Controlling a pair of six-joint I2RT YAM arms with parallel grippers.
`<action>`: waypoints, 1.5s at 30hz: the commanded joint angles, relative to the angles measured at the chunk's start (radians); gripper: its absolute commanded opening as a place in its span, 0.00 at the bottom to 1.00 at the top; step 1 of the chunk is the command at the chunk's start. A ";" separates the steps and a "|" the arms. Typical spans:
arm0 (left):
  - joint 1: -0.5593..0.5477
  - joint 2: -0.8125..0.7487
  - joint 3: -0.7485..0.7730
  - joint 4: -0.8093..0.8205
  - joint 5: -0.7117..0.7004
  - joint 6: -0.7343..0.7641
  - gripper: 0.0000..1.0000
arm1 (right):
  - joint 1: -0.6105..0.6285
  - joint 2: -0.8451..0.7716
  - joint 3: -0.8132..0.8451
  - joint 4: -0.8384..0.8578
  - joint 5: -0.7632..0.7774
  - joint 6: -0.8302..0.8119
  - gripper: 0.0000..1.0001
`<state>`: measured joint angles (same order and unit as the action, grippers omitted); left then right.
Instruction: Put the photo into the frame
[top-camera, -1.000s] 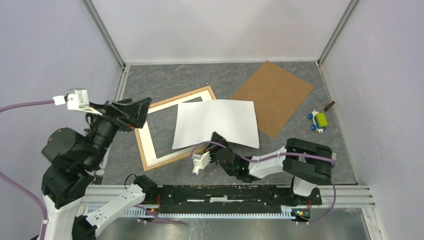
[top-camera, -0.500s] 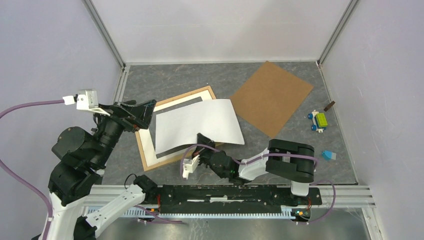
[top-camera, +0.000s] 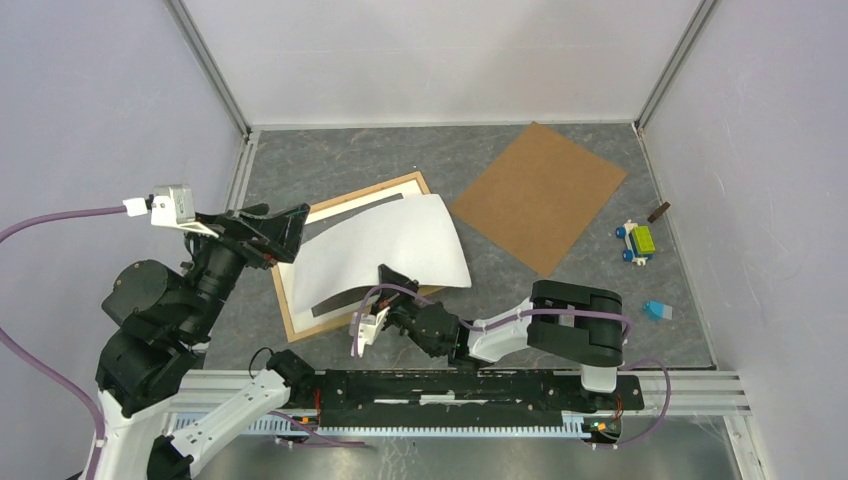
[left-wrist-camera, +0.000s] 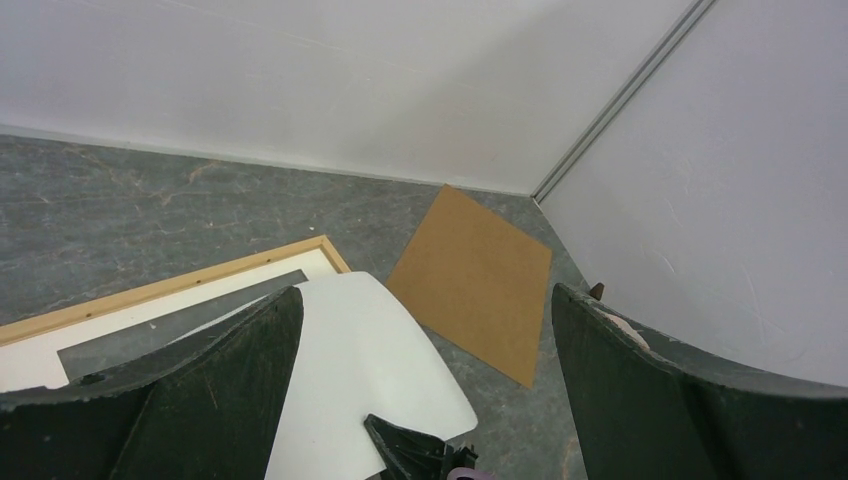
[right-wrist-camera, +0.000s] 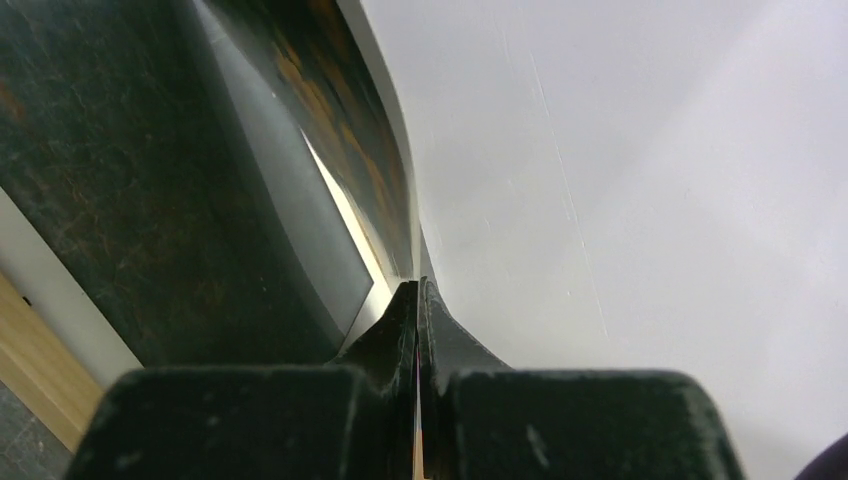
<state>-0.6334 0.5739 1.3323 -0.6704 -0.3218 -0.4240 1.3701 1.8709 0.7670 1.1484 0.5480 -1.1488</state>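
The photo shows its white back, arching up over the frame, a thin light-wood rectangle with a white mat inside. My right gripper is shut on the photo's near edge. In the right wrist view the jaws pinch the sheet: white back to the right, dark printed side with orange to the left, frame wood below. My left gripper hangs open at the frame's left side, holding nothing. Its view shows the photo and the frame beneath.
A brown backing board lies at the back right, also in the left wrist view. A small toy car, a blue piece and a dark brown bit sit near the right wall. Enclosure walls surround the floor.
My right gripper has carried the photo leftward over the frame, and the sheet now bows upward. The left gripper has shifted slightly, staying open.
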 joint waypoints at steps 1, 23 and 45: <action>0.005 0.007 -0.001 0.037 -0.016 0.053 1.00 | 0.006 -0.019 0.042 0.041 -0.065 0.053 0.00; 0.004 0.001 0.000 0.039 -0.014 0.060 1.00 | -0.051 -0.119 0.002 0.061 -0.077 0.282 0.00; 0.004 -0.011 -0.008 0.033 -0.022 0.069 1.00 | -0.111 -0.085 0.251 -0.136 -0.105 0.262 0.00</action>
<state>-0.6334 0.5739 1.3285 -0.6704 -0.3325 -0.4095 1.2648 1.7760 0.9909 1.0225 0.4763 -0.8139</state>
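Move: The right hand still pinches the near edge of the photo, which is curled with its white back up. The frame's middle lies about 9 cm ahead of that hand, 7 cm to its left and 15 cm below, with the white mat centred inside it. The brown board lies some 23 cm ahead and 33 cm to the right. From the idle left hand, the frame is about 11 cm ahead, 8 cm right and 44 cm below. After barely shifting at first, the right hand lifts the pinched photo edge about 10 cm, slowly and then faster near the end, and carries it some 4 cm forward and slightly left, farther in over the frame. Its shut fingers keep their hold while the wrist rolls about 25 degrees, clockwise seen from behind the hand, and the fingertips tilt up a little. ##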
